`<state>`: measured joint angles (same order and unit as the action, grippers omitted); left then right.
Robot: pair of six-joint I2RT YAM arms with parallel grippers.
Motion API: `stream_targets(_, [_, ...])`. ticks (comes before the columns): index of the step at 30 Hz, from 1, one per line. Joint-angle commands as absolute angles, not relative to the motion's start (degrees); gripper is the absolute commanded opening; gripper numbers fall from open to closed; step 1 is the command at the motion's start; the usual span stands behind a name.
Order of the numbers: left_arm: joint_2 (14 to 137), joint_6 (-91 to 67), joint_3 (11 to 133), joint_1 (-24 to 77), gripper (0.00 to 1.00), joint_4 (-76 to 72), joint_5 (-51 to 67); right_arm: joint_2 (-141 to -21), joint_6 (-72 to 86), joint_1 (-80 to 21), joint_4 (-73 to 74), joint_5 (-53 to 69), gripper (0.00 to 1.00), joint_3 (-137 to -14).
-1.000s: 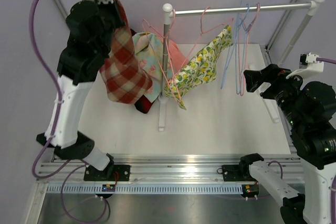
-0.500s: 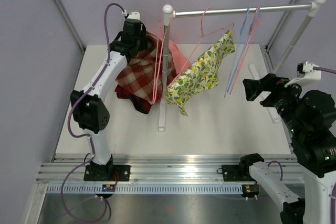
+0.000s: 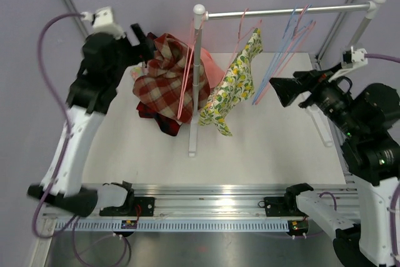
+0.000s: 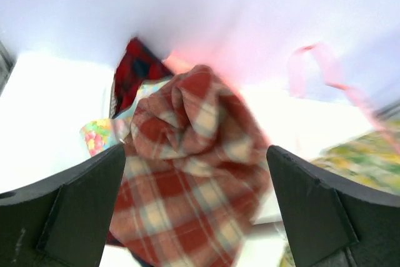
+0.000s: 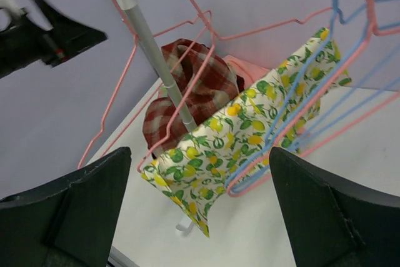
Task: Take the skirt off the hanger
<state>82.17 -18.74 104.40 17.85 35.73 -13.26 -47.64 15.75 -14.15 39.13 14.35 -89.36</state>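
The skirt [image 3: 232,85] is yellow-green lemon print and hangs by one corner from a pink hanger [image 3: 245,29] on the metal rail [image 3: 294,10]. It also shows in the right wrist view [image 5: 250,132] and at the left wrist view's right edge [image 4: 369,167]. My right gripper [image 3: 277,90] is open and empty, just right of the skirt and level with the blue hangers [image 3: 284,48]; its jaws [image 5: 200,151] frame the skirt from a distance. My left gripper [image 3: 142,45] is open and empty, up left of a red plaid cloth [image 3: 164,79], which lies beyond its jaws [image 4: 195,151].
The plaid cloth tops a heap of clothes [image 3: 159,114] on the white table [image 3: 262,148] left of the rack post [image 3: 195,92]. An empty pink hanger [image 3: 185,85] dangles by the post. Blue and pink hangers [image 5: 350,60] swing tilted on the rail. Purple walls close in.
My left arm laid the plaid cloth on the heap, let go and pulled back to the left. My right gripper moved left toward the hangers. The skirt and hangers swung.
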Motion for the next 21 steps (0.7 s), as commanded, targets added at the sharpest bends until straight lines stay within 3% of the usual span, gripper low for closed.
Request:
stream_targets(1, [63.59, -21.17, 88.47, 20.47, 0.99, 35.43, -13.10, -55.95, 18.45, -14.15, 28.23, 23.54, 1.00, -91.75])
stream_targets(4, [47.27, -22.76, 70.39, 25.39, 0.99, 32.25, -13.97, -63.33, 19.42, -14.06, 25.23, 26.62, 1.00, -94.82])
stream_targets(7, [38.18, -24.43, 61.30, 25.66, 0.99, 36.46, -18.44, -70.19, 19.60, -14.24, 24.00, 27.95, 0.97, -98.16])
stream_targets(17, [30.41, -24.08, 51.51, 25.66, 0.99, 45.71, -24.60, -79.71, 20.74, -19.42, 19.51, 25.94, 0.92, -97.65])
stream_targets(21, [29.09, -24.00, 50.37, 25.66, 0.99, 44.65, -24.17, -80.86, 19.51, -22.14, 19.60, 23.82, 0.71, -97.21])
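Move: The lemon skirt's pink hanger has its neck about 16 cm ahead of the open right hand, 13 cm to its left and 5 cm below. The skirt hangs some 15 cm beneath that neck; the empty hangers are about 12 cm ahead of the hand, level sideways and 5 cm lower. From the left hand the skirt's hanger is roughly 25 cm right, 3 cm back, at about its height. Right hand reaches some 20 cm forward-left to the skirt's hanger, beginning to close; left hand withdraws back, down. ##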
